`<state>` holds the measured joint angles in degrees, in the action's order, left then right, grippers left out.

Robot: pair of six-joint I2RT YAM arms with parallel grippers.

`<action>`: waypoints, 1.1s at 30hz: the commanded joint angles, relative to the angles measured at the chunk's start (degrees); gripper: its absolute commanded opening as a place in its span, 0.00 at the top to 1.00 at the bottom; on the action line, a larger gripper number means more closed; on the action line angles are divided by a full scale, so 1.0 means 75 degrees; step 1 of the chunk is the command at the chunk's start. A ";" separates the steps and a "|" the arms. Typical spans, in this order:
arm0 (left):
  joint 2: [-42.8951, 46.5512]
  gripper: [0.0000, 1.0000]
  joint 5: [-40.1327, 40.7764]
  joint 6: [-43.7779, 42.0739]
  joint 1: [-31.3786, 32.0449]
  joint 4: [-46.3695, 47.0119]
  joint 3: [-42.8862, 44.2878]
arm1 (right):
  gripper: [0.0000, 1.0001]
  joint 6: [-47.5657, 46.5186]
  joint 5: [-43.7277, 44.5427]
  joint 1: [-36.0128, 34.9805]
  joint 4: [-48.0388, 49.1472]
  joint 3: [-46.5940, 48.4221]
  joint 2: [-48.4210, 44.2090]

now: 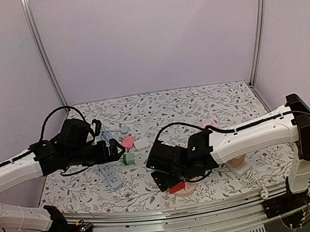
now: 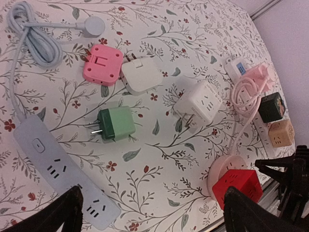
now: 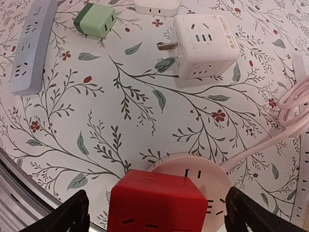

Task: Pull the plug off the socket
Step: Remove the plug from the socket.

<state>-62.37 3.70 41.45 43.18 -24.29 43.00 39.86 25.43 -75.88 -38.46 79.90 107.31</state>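
The plug, a red cube (image 3: 154, 205), sits on a round pinkish-white socket (image 3: 208, 180) near the table's front edge. My right gripper (image 3: 159, 215) hovers over it, open, with one dark finger on each side of the cube and clear of it. From above, the red plug (image 1: 178, 188) shows just below the right gripper (image 1: 172, 176). My left gripper (image 2: 152, 215) is open high over the table, with the red plug (image 2: 236, 186) and its socket (image 2: 222, 166) well off to its right. In the top view the left gripper (image 1: 113, 150) is beside a green adapter.
A grey power strip (image 2: 53, 169) lies at the left with its coiled cable. A green adapter (image 2: 116, 123), a pink one (image 2: 102, 64), a white one (image 2: 142, 75) and a white cube (image 2: 200, 102) lie loose mid-table. Black (image 2: 273, 107) and tan (image 2: 281, 133) cubes sit right, by a pink cable (image 2: 248, 89).
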 commanded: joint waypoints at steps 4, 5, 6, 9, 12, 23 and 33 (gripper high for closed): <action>0.0001 0.00 0.0312 0.0155 0.0263 -0.0067 0.0193 | 0.03 -0.0110 -0.0294 -0.0187 0.0305 -0.0122 0.0066; -0.0002 0.01 0.0336 0.0159 0.0275 -0.0076 0.0204 | 0.02 -0.0152 -0.0266 -0.0221 0.0312 -0.0110 0.0017; 0.0000 0.01 0.0354 0.0172 0.0283 -0.0098 0.0213 | 0.02 -0.0204 -0.0242 -0.0256 0.0311 -0.0091 -0.0023; 0.0007 0.00 0.0363 0.0193 0.0310 -0.0141 0.0241 | 0.01 -0.0217 -0.0230 -0.0282 0.0274 -0.0065 0.0059; 0.0006 0.00 0.0365 0.0203 0.0341 -0.0189 0.0268 | 0.01 0.0025 -0.0292 -0.0286 -0.0016 0.0060 0.0294; 0.0007 0.01 0.0392 0.0281 0.0436 -0.0200 0.0193 | 0.21 0.0353 -0.0361 -0.0245 0.0118 -0.0072 0.0299; -0.0039 0.00 0.0385 0.0343 0.0533 -0.0165 0.0162 | 0.46 0.0496 -0.0074 -0.0107 0.0179 -0.0395 0.0093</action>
<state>-62.37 6.11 43.38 45.95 -24.93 43.79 42.96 23.73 -77.54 -37.34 79.26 109.56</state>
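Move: The red plug stands on the round pink socket about 2 cm back and 1 cm left of the right gripper, its middle some 3 cm lower. The socket's own middle lies roughly 3 cm to the right of the plug. The white cube adapter lies about 11 cm ahead of the right gripper and 5 cm left; the green plug about 10 cm ahead and 17 cm left. From the left gripper, the red plug is about 19 cm right and 9 cm back, 9 cm lower. Ease the open right gripper back and slightly left until it straddles the red plug, then sink it between the fingers, about 2 cm back and 2 cm down in all, keeping the wrist as it is. Stay there and close the fingers to roughly two thirds open, so the pads pinch the plug's opposite sides. ##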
